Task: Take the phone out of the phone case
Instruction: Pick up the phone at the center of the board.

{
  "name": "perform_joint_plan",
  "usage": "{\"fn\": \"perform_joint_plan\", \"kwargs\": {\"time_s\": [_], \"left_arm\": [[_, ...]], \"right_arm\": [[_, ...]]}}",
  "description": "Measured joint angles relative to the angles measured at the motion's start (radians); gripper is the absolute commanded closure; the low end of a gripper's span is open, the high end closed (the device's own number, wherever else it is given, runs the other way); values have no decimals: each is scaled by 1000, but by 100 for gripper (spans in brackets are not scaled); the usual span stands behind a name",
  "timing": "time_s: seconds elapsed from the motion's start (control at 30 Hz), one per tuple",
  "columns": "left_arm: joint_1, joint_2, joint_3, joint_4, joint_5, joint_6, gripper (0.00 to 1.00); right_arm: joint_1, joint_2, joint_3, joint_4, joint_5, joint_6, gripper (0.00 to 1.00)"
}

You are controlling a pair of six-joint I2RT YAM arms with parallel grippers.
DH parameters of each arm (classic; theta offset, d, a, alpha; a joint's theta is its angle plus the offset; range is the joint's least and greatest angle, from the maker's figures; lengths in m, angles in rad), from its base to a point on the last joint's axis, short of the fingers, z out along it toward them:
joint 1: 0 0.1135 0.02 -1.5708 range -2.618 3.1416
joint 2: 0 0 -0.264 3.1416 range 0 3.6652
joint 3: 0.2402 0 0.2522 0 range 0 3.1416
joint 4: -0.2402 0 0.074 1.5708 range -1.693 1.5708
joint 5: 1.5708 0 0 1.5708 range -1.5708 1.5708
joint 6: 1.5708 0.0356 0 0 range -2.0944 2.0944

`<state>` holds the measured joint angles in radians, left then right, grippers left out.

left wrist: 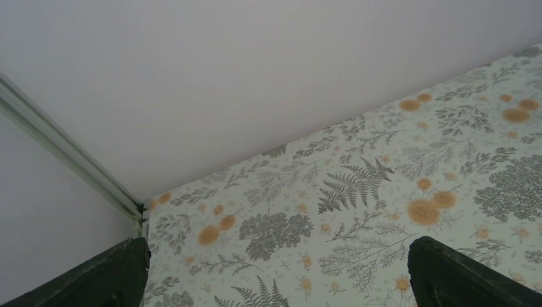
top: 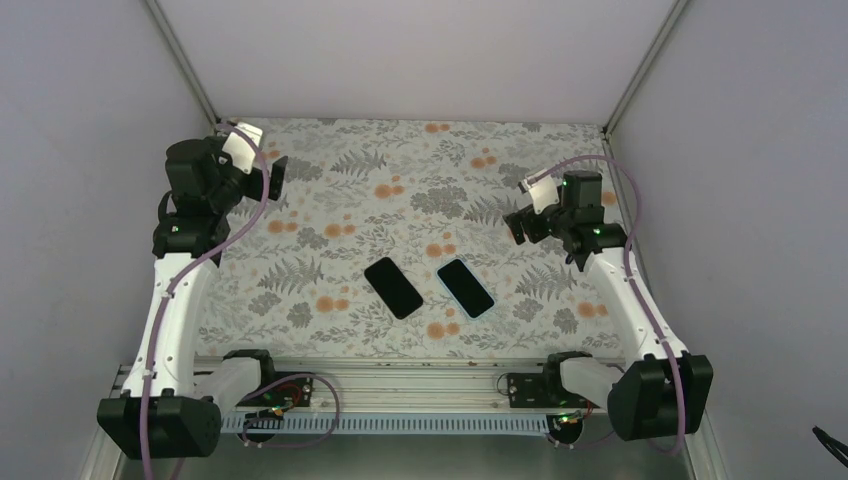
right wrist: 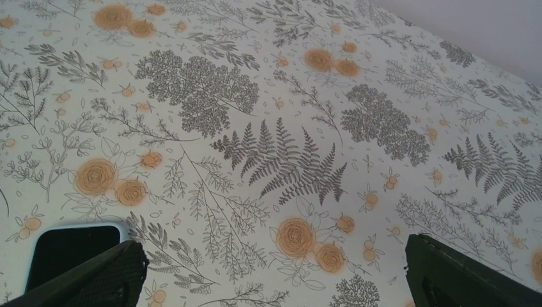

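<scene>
The phone case [top: 466, 287], a pale-blue rim around a black face, lies flat on the floral table mat near the middle front. One of its corners shows at the lower left of the right wrist view [right wrist: 70, 252]. A plain black phone-sized slab [top: 393, 287] lies just left of it, apart from it. My left gripper [top: 275, 178] is raised at the far left, open and empty; in the left wrist view [left wrist: 275, 281] it faces the mat's back corner. My right gripper [top: 518, 225] is raised at the right, open and empty, above bare mat [right wrist: 275, 281] to the right of the case.
The floral mat [top: 420, 200] covers the table. Pale walls close the left, back and right sides, with metal corner posts [left wrist: 70, 166] at the back. A metal rail [top: 400, 375] carrying both arm bases runs along the front edge.
</scene>
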<state>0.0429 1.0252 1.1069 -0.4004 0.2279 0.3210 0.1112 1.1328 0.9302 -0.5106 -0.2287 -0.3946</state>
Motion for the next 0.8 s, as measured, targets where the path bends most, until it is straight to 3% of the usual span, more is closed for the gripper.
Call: {"fn": "perform_joint_plan", "kwargs": {"time_s": [0.23,0.3,0.5,0.8], "left_arm": [[0,12,0,0,-42,9,0],[0,18,0,1,-48,17,0],[0,78,0,-1,-61,37,0],[1,122,0,1,-63,55,0]], "right_arm": [[64,19,-4,-48,59,-2,0],[123,27,-7,-78,79,-5,0],[453,72,-62,-177,153,-26,0],[609,224,-129,-148,303,-34,0]]}}
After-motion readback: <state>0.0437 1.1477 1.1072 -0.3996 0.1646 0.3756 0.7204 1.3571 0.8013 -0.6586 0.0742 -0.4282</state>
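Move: The right hand, open and empty, has the light-blue-edged phone about 9 cm back and 14 cm to its left, roughly 20 cm below. The black-cased phone lies about 18 cm farther left, level with the light-blue-edged one. From the left hand, the light-blue-edged phone is some 11 cm back, 46 cm to the right and 34 cm below. Right hand drops about 14 cm while swinging back-left over the phone, fingers open; left hand sinks 4 cm. ##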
